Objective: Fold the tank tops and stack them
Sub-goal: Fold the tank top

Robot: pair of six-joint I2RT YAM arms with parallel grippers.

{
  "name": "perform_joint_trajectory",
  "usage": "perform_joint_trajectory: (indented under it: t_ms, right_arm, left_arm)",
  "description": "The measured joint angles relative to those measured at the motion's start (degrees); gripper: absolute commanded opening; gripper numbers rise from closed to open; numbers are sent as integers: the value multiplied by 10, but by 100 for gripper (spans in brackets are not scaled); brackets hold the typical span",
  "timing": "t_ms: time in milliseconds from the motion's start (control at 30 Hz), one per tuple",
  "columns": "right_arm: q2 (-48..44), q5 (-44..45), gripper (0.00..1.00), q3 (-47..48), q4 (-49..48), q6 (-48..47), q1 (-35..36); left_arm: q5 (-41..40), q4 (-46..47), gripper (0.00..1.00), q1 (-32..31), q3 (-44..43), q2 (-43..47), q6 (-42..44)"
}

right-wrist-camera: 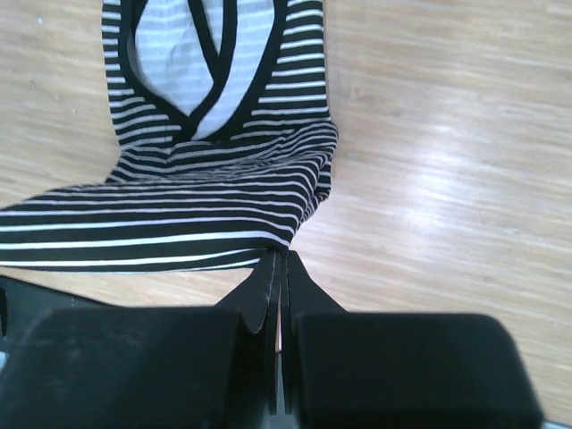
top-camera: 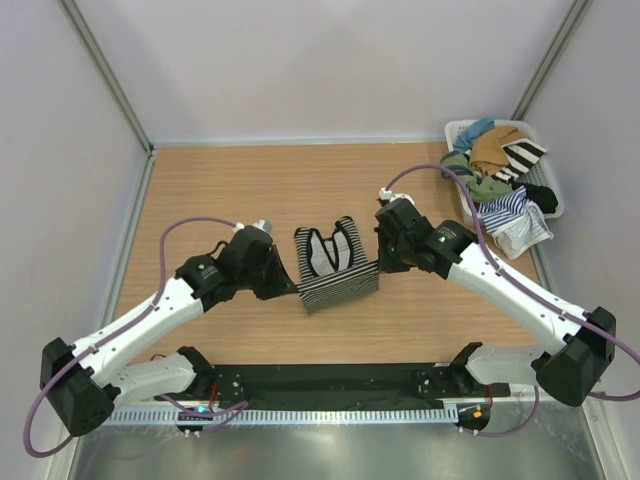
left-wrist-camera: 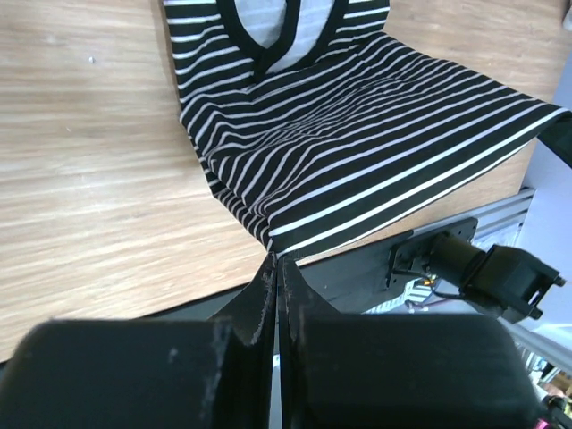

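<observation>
The fine black-and-white striped tank top [top-camera: 335, 262] lies mid-table, neckline away from the arm bases. My left gripper [top-camera: 291, 286] is shut on its near left hem corner, and my right gripper [top-camera: 377, 263] is shut on the near right hem corner. In the left wrist view the closed tips [left-wrist-camera: 275, 259] pinch the corner of the striped cloth [left-wrist-camera: 357, 134], which rises toward them. The right wrist view has the tips [right-wrist-camera: 284, 256] pinching the hem of the top [right-wrist-camera: 197, 179], which is creased across its middle. The blue-and-white tank top [top-camera: 505, 207] hangs over the basket's edge.
A white basket [top-camera: 452, 130] stands at the back right, heaped with tan, green, teal and black clothes and a bold striped cloth [top-camera: 523, 155]. White walls close in the table on three sides. The black rail of the arm bases [top-camera: 330, 385] runs along the near edge.
</observation>
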State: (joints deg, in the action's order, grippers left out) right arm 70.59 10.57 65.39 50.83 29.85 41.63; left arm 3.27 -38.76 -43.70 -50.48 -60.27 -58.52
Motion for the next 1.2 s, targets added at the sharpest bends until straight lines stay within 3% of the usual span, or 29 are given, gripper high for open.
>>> perform_joint_trajectory:
  t_ms: [433, 567, 600, 667, 700, 833, 1000, 1200]
  right_arm:
    - [104, -52, 1, 52, -52, -65, -116]
    - [134, -73, 1, 64, -67, -75, -125]
    - [138, -78, 1, 64, -71, -76, -125]
    - [141, -84, 1, 64, -74, -77, -125]
    - [141, -85, 1, 64, -75, -77, -125]
    - [142, -92, 1, 70, -75, -78, -126]
    - [143, -107, 1, 75, -77, -80, -127]
    - [152, -114, 1, 78, -79, -81, -130]
  left_arm:
    - [47, 11, 0, 87, -62, -88, 53]
    - [67, 26, 21, 97, -66, -117, 63]
    - [73, 30, 38, 96, -66, -121, 65]
    - [77, 38, 58, 88, -64, -123, 72]
    - [77, 43, 62, 80, -64, -121, 74]
    - [68, 64, 72, 45, -56, -101, 88]
    - [64, 87, 73, 24, -54, -85, 127]
    - [64, 90, 72, 6, -72, -139, 173]
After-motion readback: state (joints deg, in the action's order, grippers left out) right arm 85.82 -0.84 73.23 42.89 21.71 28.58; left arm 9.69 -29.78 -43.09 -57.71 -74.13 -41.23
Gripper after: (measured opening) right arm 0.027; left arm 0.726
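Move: The tank top's neckline, over which the held hem is being folded, lies roughly 17 cm ahead of the left hand, 9 cm to its right and about 12 cm below. From the right hand it is some 9 cm ahead, 12 cm left and 12 cm below. On the table too, the left strap is about 20 cm straight ahead of the left hand, and the right strap roughly 17 cm ahead and 8 cm left of the right hand. The tank top's raised hem goes forward with both hands, its right corner staying pinched as the right hand carries it about 8 cm forward and slightly down, then nearly stops. The left hand brings its corner some 5 cm forward, opens wide to let go, then edges back and to the right, turning about 15 degrees clockwise. ##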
